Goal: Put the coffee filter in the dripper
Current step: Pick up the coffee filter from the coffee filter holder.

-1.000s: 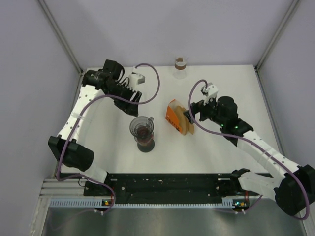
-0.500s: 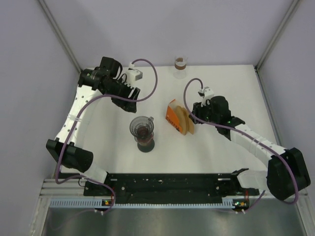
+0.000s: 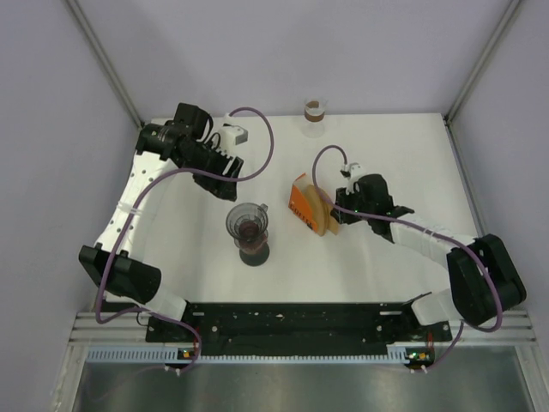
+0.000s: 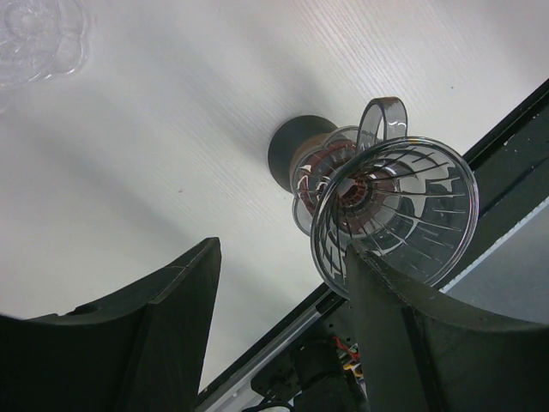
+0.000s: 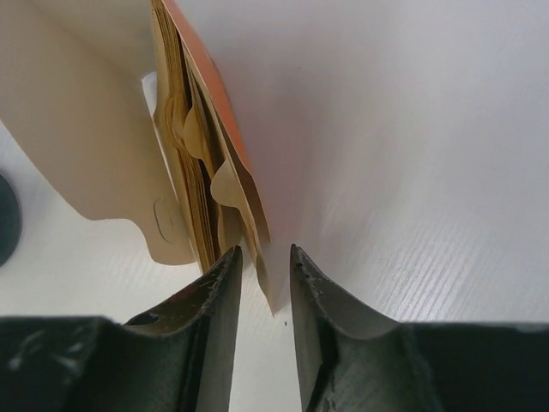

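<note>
The clear ribbed dripper [image 3: 247,221] sits on a glass server with a dark base, left of the middle of the table; in the left wrist view the dripper [image 4: 395,215] is empty. My left gripper [image 3: 227,167] hovers behind it, open with nothing between its fingers [image 4: 281,249]. Tan coffee filters [image 3: 319,210] stand in an orange box [image 3: 300,204]. My right gripper [image 3: 336,209] is at their right edge. In the right wrist view the outermost coffee filter [image 5: 244,210] has its lower corner between the narrowly open jaws [image 5: 264,257], with a gap showing on each side.
A small glass cup with a brown band [image 3: 316,112] stands at the back edge. The black rail [image 3: 283,318] runs along the near edge. The box's tan flap [image 5: 86,129] hangs left of the filters. Grey walls enclose the table.
My right arm has lowered to the filter stack and its jaws have narrowed around the outer filter's edge. The left gripper has stayed essentially in place.
</note>
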Action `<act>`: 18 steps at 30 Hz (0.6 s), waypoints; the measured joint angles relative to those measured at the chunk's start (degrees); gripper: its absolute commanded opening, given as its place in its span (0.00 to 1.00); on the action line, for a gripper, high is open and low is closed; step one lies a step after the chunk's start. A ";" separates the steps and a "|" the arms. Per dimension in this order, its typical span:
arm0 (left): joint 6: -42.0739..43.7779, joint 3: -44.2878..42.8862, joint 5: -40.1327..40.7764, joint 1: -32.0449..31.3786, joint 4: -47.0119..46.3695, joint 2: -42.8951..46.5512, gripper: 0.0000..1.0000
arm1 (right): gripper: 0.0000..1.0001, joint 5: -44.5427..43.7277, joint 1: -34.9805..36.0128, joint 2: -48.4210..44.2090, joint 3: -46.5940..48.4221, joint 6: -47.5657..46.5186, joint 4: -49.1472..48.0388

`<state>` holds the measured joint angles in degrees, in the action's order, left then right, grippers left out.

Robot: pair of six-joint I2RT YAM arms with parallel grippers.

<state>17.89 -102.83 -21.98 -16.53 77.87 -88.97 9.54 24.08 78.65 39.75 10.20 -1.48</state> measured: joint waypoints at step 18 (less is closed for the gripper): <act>0.00 0.24 -0.04 0.00 0.02 0.11 0.65 | 0.00 2.23 -0.17 1.31 1.64 -3.72 2.56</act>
<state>17.89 -102.59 -22.02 -16.53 77.89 -88.86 11.77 23.90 79.96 41.39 6.48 1.08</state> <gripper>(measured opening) 0.656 0.005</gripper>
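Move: The right fingers already straddle the near edge of the outermost coffee filter; the filter's middle lies about 2 cm ahead, 3 cm left and 1 cm below the hand. The holder's middle is some 7 cm left and 3 cm ahead. The dripper, up on its carafe, stands roughly 22 cm left, 9 cm back and 5 cm higher. From the left hand, the filter is about 26 cm right, 6 cm ahead and 19 cm below. Lower the right gripper about 3 cm along the near edge of the outermost filter, closing the part-open fingers fully on the way down so they pinch its paper edge near the corner. Then, keeping the pinch, reverse and draw straight up some 2.5 cm, almost back to the starting height, with hardly any wrist turn. ##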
